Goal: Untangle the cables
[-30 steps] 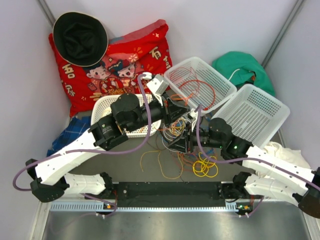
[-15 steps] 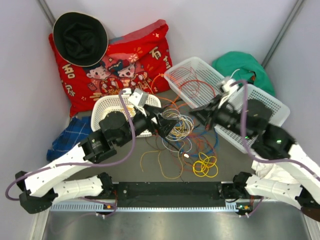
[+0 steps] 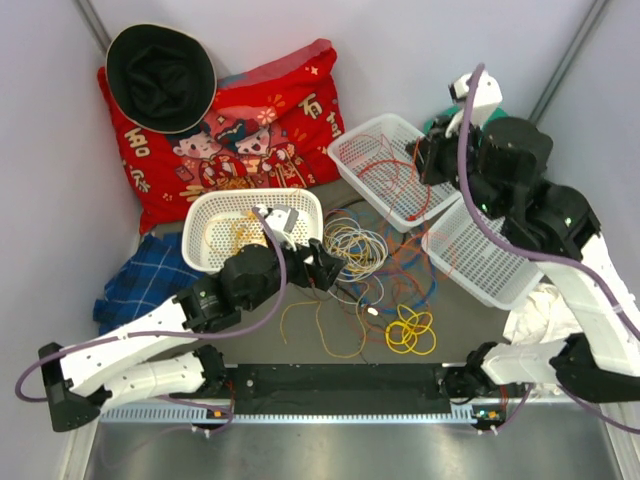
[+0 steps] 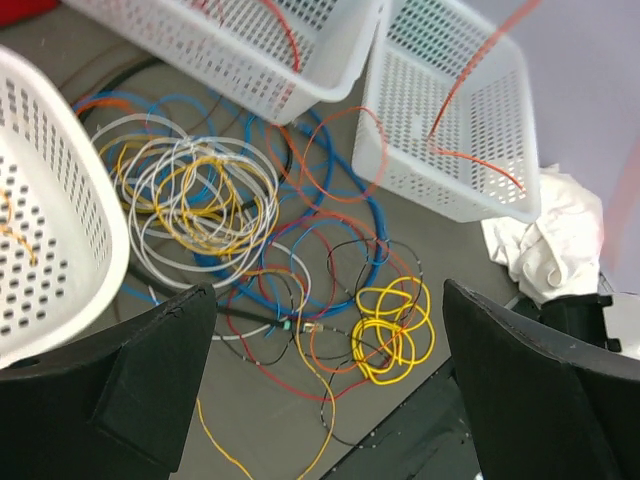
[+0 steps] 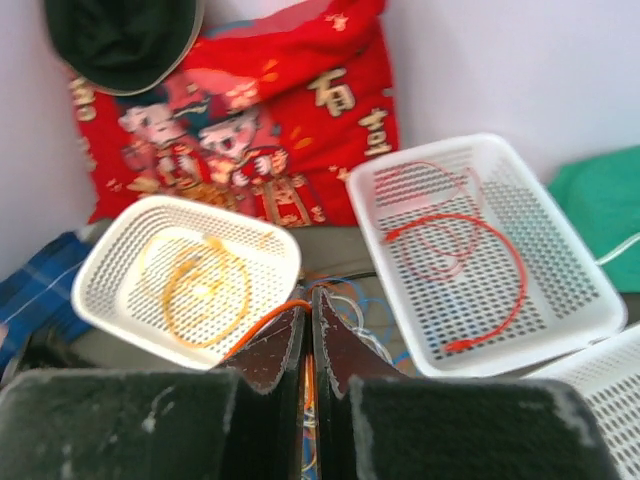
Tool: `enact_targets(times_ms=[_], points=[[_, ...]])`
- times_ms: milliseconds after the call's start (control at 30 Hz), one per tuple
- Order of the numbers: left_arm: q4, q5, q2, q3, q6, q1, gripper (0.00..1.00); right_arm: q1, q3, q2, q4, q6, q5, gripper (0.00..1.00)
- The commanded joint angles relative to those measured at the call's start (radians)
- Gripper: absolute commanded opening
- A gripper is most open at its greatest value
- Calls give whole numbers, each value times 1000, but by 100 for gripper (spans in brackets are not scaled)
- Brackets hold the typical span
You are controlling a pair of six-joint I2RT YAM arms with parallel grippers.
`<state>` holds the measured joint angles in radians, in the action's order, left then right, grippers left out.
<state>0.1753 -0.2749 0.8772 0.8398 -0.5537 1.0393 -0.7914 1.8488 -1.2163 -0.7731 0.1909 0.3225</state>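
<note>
The cables lie in a loose tangle of red, orange, blue, black and grey-white loops on the grey table. A yellow coil rests at its near edge. My left gripper hovers open at the pile's left side, holding nothing. In the left wrist view its gripper frames the yellow coil and a grey-white and yellow coil. My right gripper is raised over the middle basket, shut on an orange cable that trails down to the pile. In the right wrist view the orange cable leaves the closed gripper.
Three white baskets ring the pile: the left basket holds yellow-orange wire, the middle one red wire, the right basket nothing. A red cushion and black hat sit at the back left, green cloth back right, white cloth right.
My right gripper shut on the orange cable at the pile and rose back-right over the middle basket. My left gripper opened and drew back toward the near left.
</note>
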Motion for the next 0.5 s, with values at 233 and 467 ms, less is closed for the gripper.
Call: enact_targets(times_ms=[233, 467], points=[[-51, -35, -44, -165, -161, 1, 99, 40, 355, -100, 96, 19, 61, 0], [-69, -37, -32, -182, -146, 1, 99, 46, 414, -147, 163, -19, 115, 0]])
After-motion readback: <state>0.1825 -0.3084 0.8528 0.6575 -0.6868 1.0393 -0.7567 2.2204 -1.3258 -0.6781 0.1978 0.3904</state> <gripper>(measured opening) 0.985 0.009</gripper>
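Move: The orange-red cable is already pinched in the right hand. The far right-hand basket with the red cables lies about 26 cm ahead of that hand, 2 cm to its right and 46 cm down. The nearer basket is some 23 cm right, 10 cm ahead. The loose tangle is roughly 6 cm ahead of the open left hand, 12 cm right and 27 cm below; the white-and-yellow coil is 15 cm ahead, 4 cm right, the yellow bundle 16 cm right, 4 cm back. The orange-red cable is drawn up and away from the tangle in the right hand's shut fingers, which climb about 13 cm with a small drift right, while that wrist tips its fingers upward and rolls its left side up. Meanwhile the left hand, fingers staying wide open, sinks some 8 cm towards the tangle and tips down a little, easing off just at the end without touching it. ##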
